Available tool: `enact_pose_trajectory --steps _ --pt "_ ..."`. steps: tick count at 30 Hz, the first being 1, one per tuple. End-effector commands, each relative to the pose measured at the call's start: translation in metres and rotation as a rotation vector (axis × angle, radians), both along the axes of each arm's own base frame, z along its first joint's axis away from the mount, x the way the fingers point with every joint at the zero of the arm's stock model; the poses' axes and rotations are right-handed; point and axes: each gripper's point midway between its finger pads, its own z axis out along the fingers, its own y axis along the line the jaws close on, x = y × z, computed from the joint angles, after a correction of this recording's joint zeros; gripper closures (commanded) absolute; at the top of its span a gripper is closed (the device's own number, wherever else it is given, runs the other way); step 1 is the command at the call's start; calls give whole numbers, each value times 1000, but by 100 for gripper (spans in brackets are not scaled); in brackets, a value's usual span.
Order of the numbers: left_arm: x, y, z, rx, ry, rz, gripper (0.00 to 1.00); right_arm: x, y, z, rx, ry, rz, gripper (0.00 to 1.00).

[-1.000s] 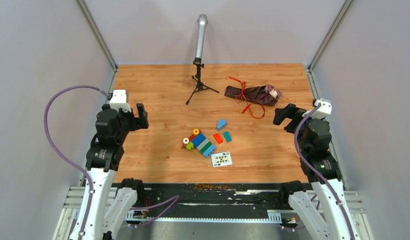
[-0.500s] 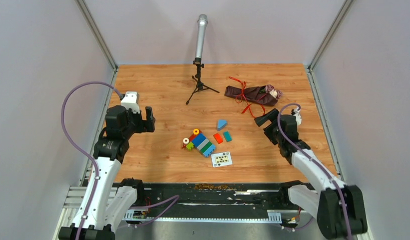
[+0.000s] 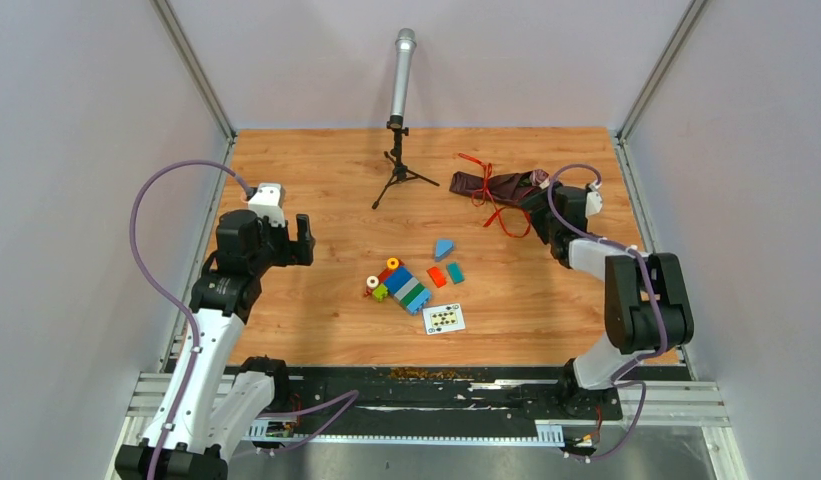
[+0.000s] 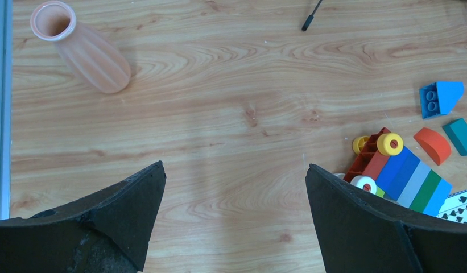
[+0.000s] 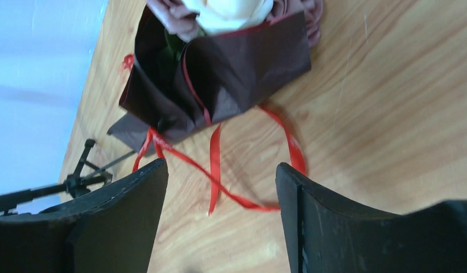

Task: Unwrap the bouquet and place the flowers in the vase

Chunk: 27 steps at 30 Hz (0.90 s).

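The bouquet (image 3: 501,187) lies on its side at the back right of the table, a dark maroon wrap (image 5: 231,68) with loose red ribbon (image 5: 215,165) trailing toward me. The flowers (image 5: 228,11), a cream rose between dusty purple ones, poke out of its wide end. My right gripper (image 5: 220,170) hovers low just short of the wrap, its jaws apart with ribbon strands on the wood between them, and it holds nothing. The salmon-pink ribbed vase (image 4: 86,51) stands at the far left of the left wrist view. My left gripper (image 4: 235,166) is wide open over bare wood.
A grey microphone on a black tripod (image 3: 398,170) stands at the back centre, left of the bouquet. Coloured toy blocks (image 3: 401,285) and a playing card (image 3: 444,318) lie mid-table. The blocks (image 4: 401,165) sit just right of my left gripper. A metal rail (image 4: 0,114) edges the table beside the vase.
My right arm has reached forward from the right side of the table until its gripper sits at the bouquet. The left arm has moved down and slightly right.
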Motion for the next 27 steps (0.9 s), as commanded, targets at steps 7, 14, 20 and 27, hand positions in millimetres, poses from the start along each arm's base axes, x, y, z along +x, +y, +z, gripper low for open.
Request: enact_pose_trajectory --steps 7,14,20,27 --pt "3 4 7 31 -32 2 0 62 -25 2 -10 -69 -77 34" --pt "2 5 7 37 -38 9 0 83 -35 -14 -24 -39 -91 37" --pt "2 8 6 45 -37 18 0 103 -53 -14 -39 -48 -81 71" --pt "2 9 6 50 -37 23 0 120 -61 12 -68 -153 34 100"
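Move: Some 7 cm ahead of the right hand, 5 cm to its right and 4 cm below lies the near wrapper flap at the bouquet's flower end. The flowers are about 12 cm ahead and 6 cm right. The ribbon knot sits roughly 9 cm ahead and 8 cm left, with the loose ribbon tails almost under the hand, 2 cm ahead, 3 cm left and 7 cm down. From the left hand the flap is about 22 cm ahead, 55 cm right and 17 cm lower. Reaching forward about 10 cm and sinking roughly 3 cm to the bouquet's open end, the right hand then veers right, some 6 cm in all, with barely any rise. Its part-open fingers narrow slightly on the way in, then shut completely over the last stretch, pinching the near wrapper flap just short of the flowers. ##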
